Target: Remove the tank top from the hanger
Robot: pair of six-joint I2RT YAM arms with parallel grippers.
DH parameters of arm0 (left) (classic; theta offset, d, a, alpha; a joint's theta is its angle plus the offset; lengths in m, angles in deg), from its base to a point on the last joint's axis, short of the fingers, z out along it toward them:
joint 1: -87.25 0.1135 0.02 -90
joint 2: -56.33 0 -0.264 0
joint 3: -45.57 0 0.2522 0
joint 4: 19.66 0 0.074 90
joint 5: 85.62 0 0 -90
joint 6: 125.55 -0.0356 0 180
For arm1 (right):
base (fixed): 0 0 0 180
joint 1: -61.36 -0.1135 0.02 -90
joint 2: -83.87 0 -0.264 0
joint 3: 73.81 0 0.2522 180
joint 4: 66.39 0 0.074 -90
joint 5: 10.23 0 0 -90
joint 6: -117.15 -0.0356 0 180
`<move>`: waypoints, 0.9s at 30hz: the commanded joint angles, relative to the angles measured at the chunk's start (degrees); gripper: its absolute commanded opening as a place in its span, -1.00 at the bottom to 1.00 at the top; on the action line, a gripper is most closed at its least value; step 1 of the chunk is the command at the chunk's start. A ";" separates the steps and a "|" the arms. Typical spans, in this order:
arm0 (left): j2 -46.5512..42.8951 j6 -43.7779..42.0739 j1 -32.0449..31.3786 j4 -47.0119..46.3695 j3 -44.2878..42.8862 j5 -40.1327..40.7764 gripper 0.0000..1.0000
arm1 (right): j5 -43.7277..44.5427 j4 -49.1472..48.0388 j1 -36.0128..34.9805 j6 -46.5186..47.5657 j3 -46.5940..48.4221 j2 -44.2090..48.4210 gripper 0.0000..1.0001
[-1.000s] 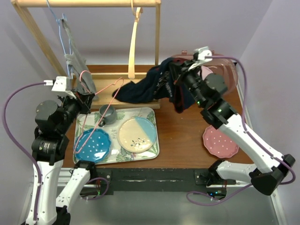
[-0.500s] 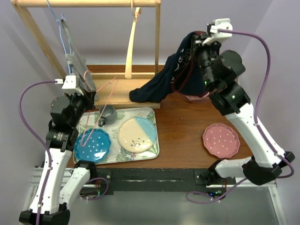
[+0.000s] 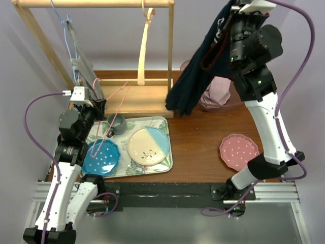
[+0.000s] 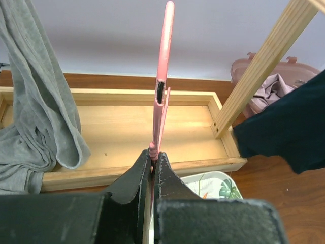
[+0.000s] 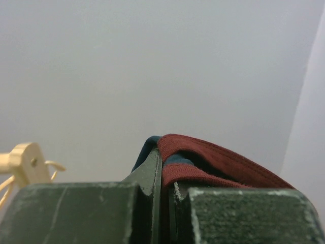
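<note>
The dark navy tank top (image 3: pixel 200 76) with dark red trim hangs in the air at the top right, free of the hanger, its lower end above the rack's right base. My right gripper (image 3: pixel 234 11) is shut on its red-trimmed edge (image 5: pixel 203 162), raised high. The pink hanger (image 3: pixel 114 114) is bare and slants from the wooden rack base down over the tray. My left gripper (image 3: pixel 96 101) is shut on the hanger (image 4: pixel 161 96), as the left wrist view (image 4: pixel 153 157) shows.
A wooden rack (image 3: pixel 45 46) holds a grey garment (image 3: pixel 84 68) on a blue hanger and a pale wooden hanger (image 3: pixel 143 51). A leaf-patterned tray (image 3: pixel 170 152) carries a grey mug (image 3: pixel 116 123), a blue plate (image 3: pixel 100 157) and a cream-and-blue plate (image 3: pixel 148 145). A pink plate (image 3: pixel 239 151) and a pink basket (image 3: pixel 216 94) are on the right.
My right gripper has lifted the tank top up and away to the right, pulling it off the rack base. My left gripper has shifted slightly down with the pink hanger.
</note>
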 commanded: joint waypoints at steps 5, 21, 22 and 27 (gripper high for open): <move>-2.18 -0.59 0.16 -4.80 2.06 -3.02 -1.00 | -0.73 -12.39 7.67 2.92 5.69 -5.28 -1.00; -3.58 -1.12 0.25 -4.10 2.50 -3.20 -1.00 | -9.80 -20.32 18.23 -10.60 5.80 -15.07 -1.00; -3.67 -1.12 0.25 -4.10 2.59 -3.20 -1.00 | -9.54 -19.53 18.14 -11.92 -0.40 -14.09 -1.00; -4.47 -1.12 0.25 -4.63 3.11 -3.11 -1.00 | -5.32 -18.03 18.14 -22.55 -22.23 -6.45 -0.89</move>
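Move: The navy tank top already hangs from the right fingers, and the pink bin it is bound for lies about 20 cm ahead of that hand, 5 cm to the right and some 60 cm below. A mauve garment in the bin lies about 18 cm ahead, 5 cm right. The rack's near post stands roughly 24 cm to the hand's left and 12 cm ahead. From the left hand, the bin lies some 28 cm ahead, 60 cm right and 25 cm lower. The navy tank top, still pinched at its red-trimmed edge, is carried high by the right hand about 14 cm forward and some 8 cm right towards the pink bin, the wrist turning a little clockwise and partly back; only late does the hand drop about 10 cm. The fingers stay shut, their grip easing at the last. ##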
